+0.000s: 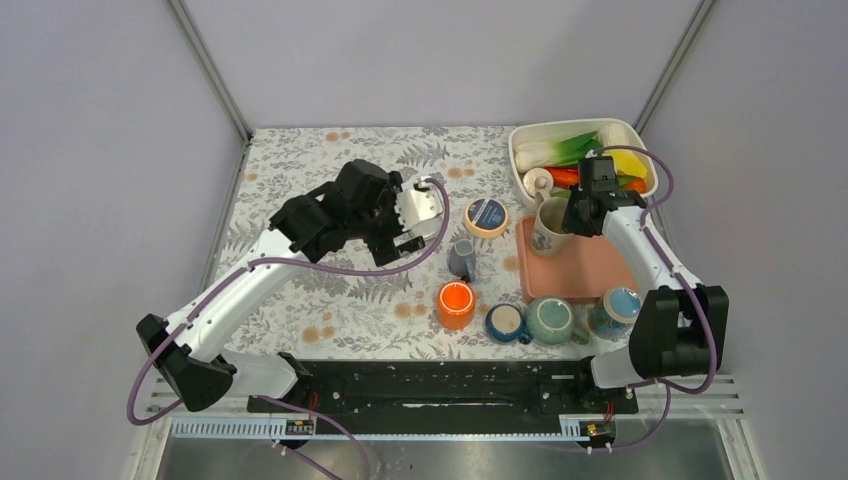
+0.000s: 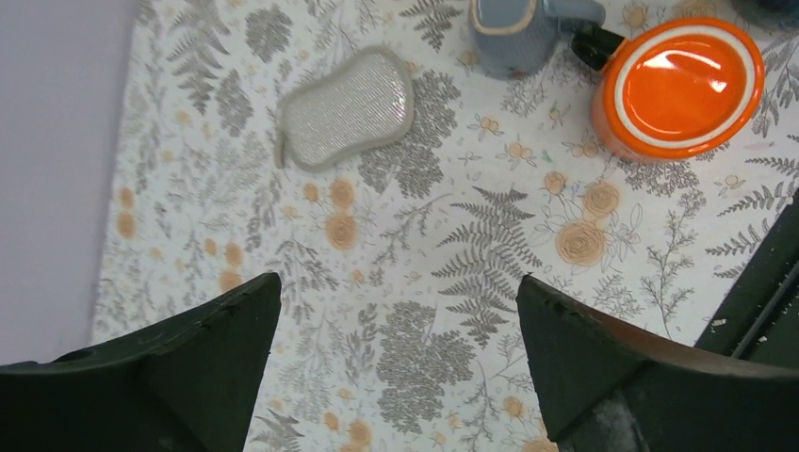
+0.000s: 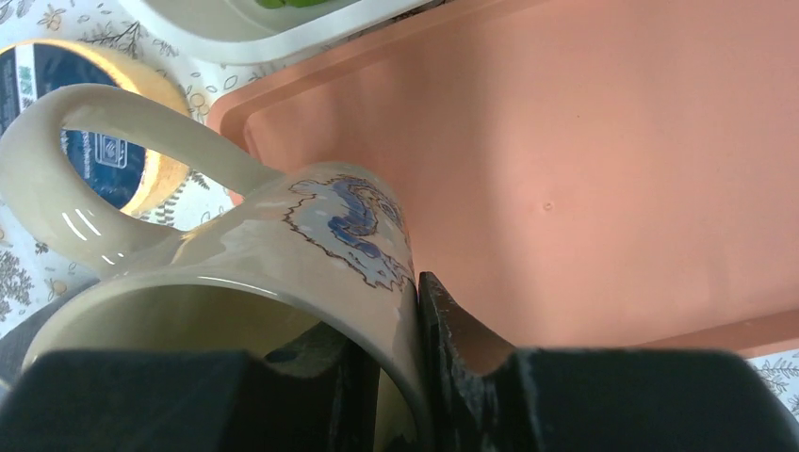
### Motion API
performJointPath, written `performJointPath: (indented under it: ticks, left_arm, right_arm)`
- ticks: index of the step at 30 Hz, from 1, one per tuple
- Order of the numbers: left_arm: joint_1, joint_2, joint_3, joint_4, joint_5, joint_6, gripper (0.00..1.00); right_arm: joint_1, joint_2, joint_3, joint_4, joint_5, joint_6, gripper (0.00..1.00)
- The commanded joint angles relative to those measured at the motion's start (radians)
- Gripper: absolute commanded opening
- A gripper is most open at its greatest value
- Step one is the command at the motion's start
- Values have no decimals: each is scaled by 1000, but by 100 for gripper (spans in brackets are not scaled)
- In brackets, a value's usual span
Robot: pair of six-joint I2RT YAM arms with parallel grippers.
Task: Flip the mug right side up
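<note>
A cream mug [image 1: 550, 228] with a blue pattern is held upright in the air over the pink tray's left edge, mouth up and handle to the back. My right gripper [image 1: 577, 214] is shut on its rim. In the right wrist view one finger is inside the mug [image 3: 311, 235] and the other presses its outer wall, with the tray [image 3: 612, 169] beyond; the right gripper [image 3: 377, 306] straddles that wall. A grey-blue mug [image 1: 462, 258] stands mid-table, seemingly base up. My left gripper [image 1: 398, 245] hovers open just left of it, nothing between its fingers [image 2: 226, 330]; the left gripper [image 2: 398, 282] looks down on bare tablecloth.
A white bin [image 1: 520, 160] of vegetables stands at the back right. A tape roll [image 1: 486, 217] lies left of the tray. An orange mug [image 1: 455, 303], a blue mug [image 1: 505, 322], a teal mug [image 1: 548, 320] and another blue one [image 1: 615, 310] line the front. A grey sponge [image 2: 349, 108] lies near the left gripper.
</note>
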Motion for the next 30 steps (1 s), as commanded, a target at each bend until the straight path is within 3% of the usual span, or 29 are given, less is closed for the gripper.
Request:
performJointPath:
  ticks: [1, 7, 14, 30]
  left_arm:
    - [47, -47, -73, 91, 80, -49, 99]
    - [85, -51, -126, 108, 87, -48, 99]
    - [104, -52, -152, 114, 79, -36, 99]
    - [123, -19, -153, 114, 92, -35, 99]
  right_arm:
    - [-54, -16, 20, 152, -31, 35, 0]
    - [-275, -33, 8, 165, -19, 59, 0]
    - [-434, 36, 44, 164, 41, 76, 0]
    - [-528, 202, 169, 162, 85, 80, 0]
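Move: The right hand still pinches the rim of the mug, whose body is about 4 cm to its left and 5 cm below, and the tray's right-hand end is some 20 cm to this hand's right, 3 cm back and 12 cm below. The vegetable box is about 17 cm ahead and 7 cm right, the blue-lidded jar roughly 21 cm back and 15 cm right. From the left hand, the tray's right-hand end is about 56 cm right, 3 cm ahead and 26 cm lower. With the mug's rim still pinched between its fingers, the right hand sweeps some 20 cm to the right over the tray towards its right-hand end, turning clockwise about 35 degrees on the way, then eases off and sinks 2 to 3 cm. Meanwhile the left hand, empty and wide open, drops about 5 cm towards the table and drifts a little right before slowing. ##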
